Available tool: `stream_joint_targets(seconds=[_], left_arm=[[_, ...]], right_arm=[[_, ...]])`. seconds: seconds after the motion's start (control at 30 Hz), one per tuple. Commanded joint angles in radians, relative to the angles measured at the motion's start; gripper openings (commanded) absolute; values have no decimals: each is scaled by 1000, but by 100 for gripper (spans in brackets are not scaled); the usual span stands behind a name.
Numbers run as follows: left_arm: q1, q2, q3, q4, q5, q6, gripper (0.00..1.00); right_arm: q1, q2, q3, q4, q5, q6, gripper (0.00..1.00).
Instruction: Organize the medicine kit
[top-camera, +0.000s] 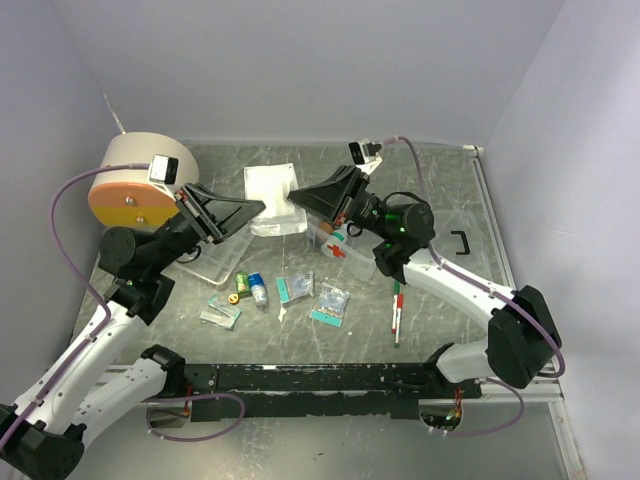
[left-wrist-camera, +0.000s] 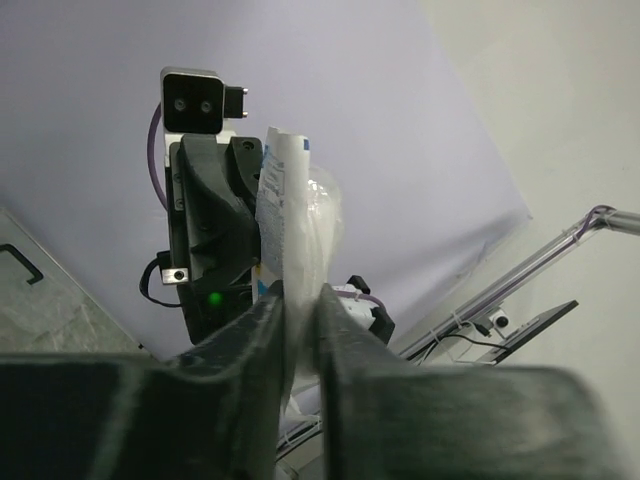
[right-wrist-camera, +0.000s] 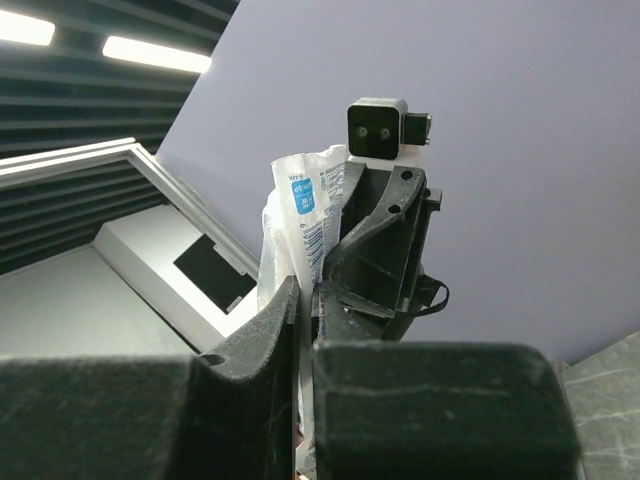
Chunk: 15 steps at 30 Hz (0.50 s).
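Note:
A white sealed packet (top-camera: 272, 195) with blue print hangs in the air between both arms, above the back middle of the table. My left gripper (top-camera: 256, 209) is shut on its left edge. In the left wrist view the packet (left-wrist-camera: 292, 200) rises from between the jaws of the left gripper (left-wrist-camera: 300, 302). My right gripper (top-camera: 298, 200) is shut on the packet's right edge. The right wrist view shows the packet (right-wrist-camera: 300, 205) pinched in the right gripper (right-wrist-camera: 306, 292). The medicine kit (top-camera: 336, 246), a clear box with a red cross, lies under the right arm and is partly hidden.
A beige-and-orange drum (top-camera: 135, 185) stands at the back left. A clear tray (top-camera: 208, 266) lies under the left arm. Small vials (top-camera: 250, 287), teal packets (top-camera: 312, 296) and a pen-like stick (top-camera: 397, 310) are scattered in front. A black handle (top-camera: 460, 243) lies at the right.

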Motion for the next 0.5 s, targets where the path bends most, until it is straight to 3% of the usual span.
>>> stream_joint_targets(seconds=[0.0, 0.07, 0.17, 0.33, 0.47], left_arm=[[5, -7, 6, 20, 15, 27, 20], [4, -13, 11, -26, 6, 58, 8], [5, -31, 19, -90, -19, 104, 7], [5, -47, 69, -281, -64, 217, 7], [5, -29, 121, -403, -97, 302, 7]], right_arm=[[-2, -1, 13, 22, 1, -1, 4], [-2, -9, 6, -20, 5, -15, 18], [-2, -41, -18, -106, 29, -67, 37], [-2, -117, -98, -126, 64, -163, 54], [-5, -191, -136, -310, 132, -254, 64]])
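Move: The white packet, still pinched by the right hand, reaches in between the left fingers: its middle is about 3 cm right, 2 cm ahead and 2 cm above the left hand, and about 3 cm left and 2 cm above the right, level front to back. Some 42 cm below, the red-cross box lies about 15 cm ahead and 14 cm right of the right hand; from the left hand, the clear tray is roughly 12 cm ahead and 15 cm left. The left fingers close the rest of the way and pinch the near-left part of the packet; then the right fingers open to over half and let go of it. The left hand keeps its hold while sinking some 2.5 cm and easing forward, rolling about 10 degrees left side up; the right hand, once opening, drops about 3.5 cm, with its fingers still pointing at the packet. ##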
